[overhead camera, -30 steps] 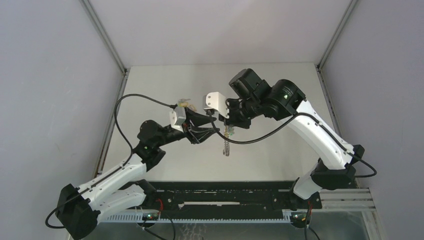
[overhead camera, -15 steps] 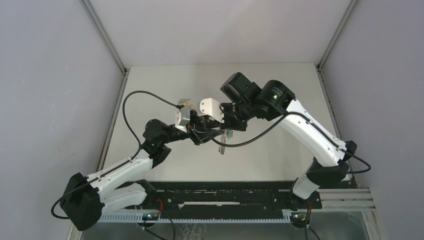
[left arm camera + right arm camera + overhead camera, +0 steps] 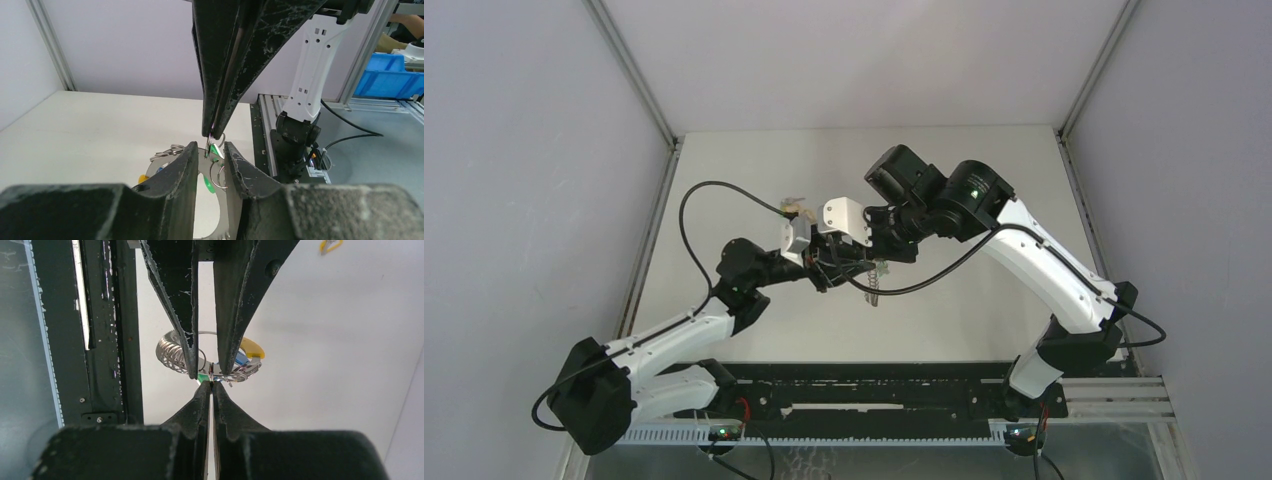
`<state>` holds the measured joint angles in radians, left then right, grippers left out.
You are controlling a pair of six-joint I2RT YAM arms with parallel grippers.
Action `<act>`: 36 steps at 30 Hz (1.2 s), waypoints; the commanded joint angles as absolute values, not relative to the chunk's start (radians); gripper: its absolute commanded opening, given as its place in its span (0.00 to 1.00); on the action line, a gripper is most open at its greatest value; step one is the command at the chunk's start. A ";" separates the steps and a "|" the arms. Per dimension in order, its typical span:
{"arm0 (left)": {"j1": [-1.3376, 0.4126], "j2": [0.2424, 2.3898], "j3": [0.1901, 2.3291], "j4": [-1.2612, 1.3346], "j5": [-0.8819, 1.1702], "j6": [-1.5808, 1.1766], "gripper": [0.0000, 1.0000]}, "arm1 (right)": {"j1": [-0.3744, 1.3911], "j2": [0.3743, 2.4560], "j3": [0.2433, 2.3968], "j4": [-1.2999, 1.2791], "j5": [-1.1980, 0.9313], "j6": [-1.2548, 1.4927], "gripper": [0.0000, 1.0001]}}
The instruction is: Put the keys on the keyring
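Note:
The keyring [image 3: 874, 290] hangs in mid-air over the table's middle, with my right gripper [image 3: 879, 262] shut on its top edge. In the right wrist view its ribbed coil [image 3: 170, 354] shows, along with yellow [image 3: 252, 347], blue and green [image 3: 202, 376] keys on small rings. My right gripper [image 3: 212, 383] pinches the thin metal there. My left gripper [image 3: 842, 262] meets it from the left. Its jaws [image 3: 210, 146] straddle the ring's flat band [image 3: 208, 164] and the green key [image 3: 216, 150], with a narrow gap on each side. A loose yellowish key [image 3: 796, 206] lies on the table behind.
A black rail [image 3: 874, 385] runs along the near edge by both arm bases. Grey walls close in the table on the left, right and back. Black cables loop off both wrists. Blue bins [image 3: 395, 75] stand beyond the table.
My left arm has slid right up to the right gripper, and its jaws have narrowed around the hanging keyring. The right gripper stayed nearly in place, still holding the ring.

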<state>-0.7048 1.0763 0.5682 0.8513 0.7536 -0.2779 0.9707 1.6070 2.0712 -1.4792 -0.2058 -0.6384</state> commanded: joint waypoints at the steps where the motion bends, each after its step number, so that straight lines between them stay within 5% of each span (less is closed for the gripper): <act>1: -0.709 1.070 0.553 0.866 0.734 -0.249 0.30 | 0.979 1.591 2.107 -1.452 -0.228 -0.652 0.00; 15: -0.709 1.076 0.568 0.863 0.764 -0.256 0.00 | 0.987 1.591 2.098 -1.439 -0.241 -0.650 0.00; 18: -0.709 1.059 0.553 0.879 0.719 -0.257 0.00 | 0.984 1.564 2.079 -1.399 -0.236 -0.630 0.00; 21: -0.707 1.029 0.511 0.958 0.651 -0.282 0.00 | 0.972 1.493 2.017 -1.326 -0.247 -0.609 0.11; 29: -0.694 1.036 0.447 1.217 0.600 -0.402 0.00 | 0.784 1.136 1.569 -0.828 -0.539 -0.508 0.27; 36: -0.687 1.103 0.476 1.390 0.655 -0.504 0.00 | 0.620 1.041 1.346 -0.556 -0.795 -0.358 0.25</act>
<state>-0.6945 1.0790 0.4522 1.2133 0.6376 -0.4290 0.6590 1.0206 1.3907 -0.7967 -0.5865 -0.4721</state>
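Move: Right at the left hand's half-open fingertips, within about 1 cm to the right of its hand point, stands the small metal loop on top of the keyring; the right hand already pinches it roughly 1 cm below its own hand point. From the left hand, the green key hangs about 3 cm below and 1 cm to the right. The yellow key is some 4 cm ahead, 2 cm right and 3 cm down, and the coil about 4 cm back, 1 cm right and 4 cm down. Closing fully on the small loop while both hands stay nearly still, the left fingers pinch it beside the right hand's grip. The right fingers then part a little and let go, that hand withdrawing up and to the right by about 4 cm each way while its fingertips swing up some 35 degrees. The left keeps its hold, easing left and then up about 2 cm, fingertips tilting slightly upward. ##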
